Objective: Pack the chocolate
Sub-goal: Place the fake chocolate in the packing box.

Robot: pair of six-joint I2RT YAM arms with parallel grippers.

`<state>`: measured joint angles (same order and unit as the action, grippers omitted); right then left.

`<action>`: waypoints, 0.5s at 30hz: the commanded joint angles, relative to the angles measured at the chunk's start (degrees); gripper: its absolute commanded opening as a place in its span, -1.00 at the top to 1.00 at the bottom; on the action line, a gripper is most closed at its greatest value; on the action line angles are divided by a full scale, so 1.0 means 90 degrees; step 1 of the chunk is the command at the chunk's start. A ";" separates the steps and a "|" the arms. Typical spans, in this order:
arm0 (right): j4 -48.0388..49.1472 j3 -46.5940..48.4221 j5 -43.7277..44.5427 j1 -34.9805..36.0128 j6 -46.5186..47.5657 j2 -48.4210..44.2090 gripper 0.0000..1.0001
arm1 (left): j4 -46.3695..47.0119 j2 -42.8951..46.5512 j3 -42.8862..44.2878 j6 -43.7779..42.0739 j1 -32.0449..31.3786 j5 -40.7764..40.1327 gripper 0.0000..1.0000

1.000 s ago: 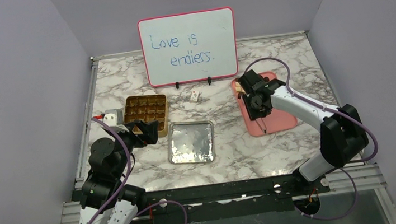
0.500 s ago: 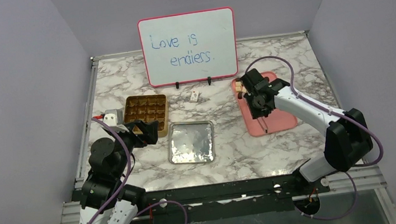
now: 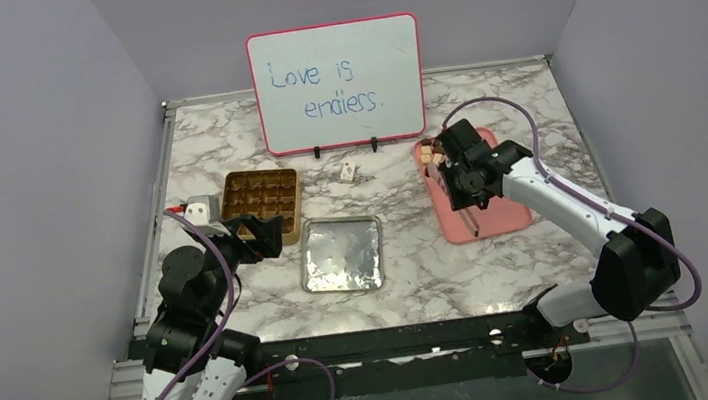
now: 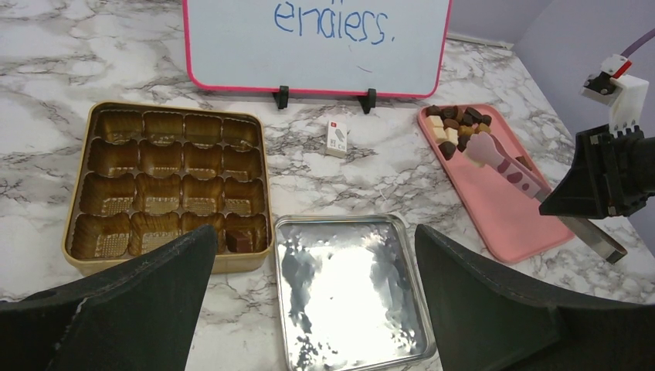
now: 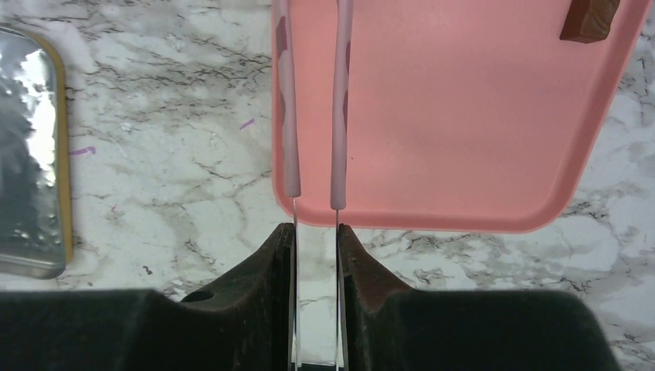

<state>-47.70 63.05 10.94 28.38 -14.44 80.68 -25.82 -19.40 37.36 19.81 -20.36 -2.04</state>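
The chocolate [image 4: 457, 124] lies heaped at the far end of the pink tray [image 4: 502, 209], and one brown piece [image 5: 588, 19] sits apart near the tray's right rim. A single dark piece [image 4: 239, 241] fills the near right cell of the gold tin [image 4: 85, 255]. My right gripper [image 5: 315, 232] is shut on metal tongs [image 5: 313, 116] with pink sleeves. They point along the tray toward the heap, and their tip [image 4: 483, 148] is beside it. My left gripper [image 4: 315, 232] is open, above the table near the tin, with nothing in it.
A silver lid [image 3: 341, 254] lies between the tin [image 3: 261, 204] and the pink tray [image 3: 502, 211]. A small white card [image 3: 348, 171] lies before the standing whiteboard [image 3: 336, 81]. Purple walls close in the marble table on three sides.
My right arm has risen slightly over the pink tray, and its fingers have squeezed the tongs narrower. The left arm has not moved.
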 commanded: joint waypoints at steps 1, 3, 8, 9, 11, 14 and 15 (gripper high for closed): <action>0.0209 0.0282 -0.0560 0.0022 0.0032 -0.0401 0.47 | 0.0174 0.0130 -0.0003 -0.0040 -0.0005 -0.0203 -0.98; 0.0368 0.0299 -0.0805 0.0138 -0.0029 -0.0502 0.48 | 0.0174 0.0183 0.0057 0.0030 -0.0003 -0.0337 -0.98; 0.0851 0.0270 -0.1047 0.0901 -0.0370 -0.0648 0.48 | 0.0173 0.0305 0.0259 0.0225 -0.0003 -0.0521 -0.98; 0.0943 0.0278 -0.1061 0.1065 -0.0435 -0.0634 0.48 | 0.0174 0.0330 0.0299 0.0251 -0.0003 -0.0546 -0.98; 0.1194 0.0288 -0.1134 0.1387 -0.0572 -0.0552 0.48 | 0.0179 0.0373 0.0402 0.0291 -0.0003 -0.0630 -0.98; 0.1447 0.0424 -0.1115 0.1907 -0.0731 -0.0328 0.48 | 0.0171 0.0383 0.0511 0.0066 -0.0003 -0.0898 -0.98; 0.1509 0.0492 -0.1056 0.2071 -0.0773 -0.0221 0.48 | 0.0124 0.0379 0.0557 -0.0027 -0.0003 -0.1007 -0.98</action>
<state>-39.97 63.90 2.87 42.54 -18.50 76.51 -25.80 -16.82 39.16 21.43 -20.36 -6.17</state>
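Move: The tongs in my right hand have the packing box as their goal: its middle lies some 44 cm to the left, about 9 cm ahead and roughly 9 cm lower. The metal tray is about 28 cm left, level fore and aft; the small white box is 24 cm left, 15 cm ahead. The pink tray's middle is 10 cm ahead, 4 cm right. From my left hand the packing box lies about 15 cm ahead, 5 cm left, 24 cm below. Still squeezing the pink tongs, with a pale chocolate at their tips, I lift my right hand about 4 cm and swing it ever faster some 11 cm left, drawing back slightly, off the pink tray towards the packing box. The wrist rolls left side up and turns counter-clockwise, about 20 degrees in all. My empty left hand, fingers wide open, rises 2 to 3 cm, easing left. ##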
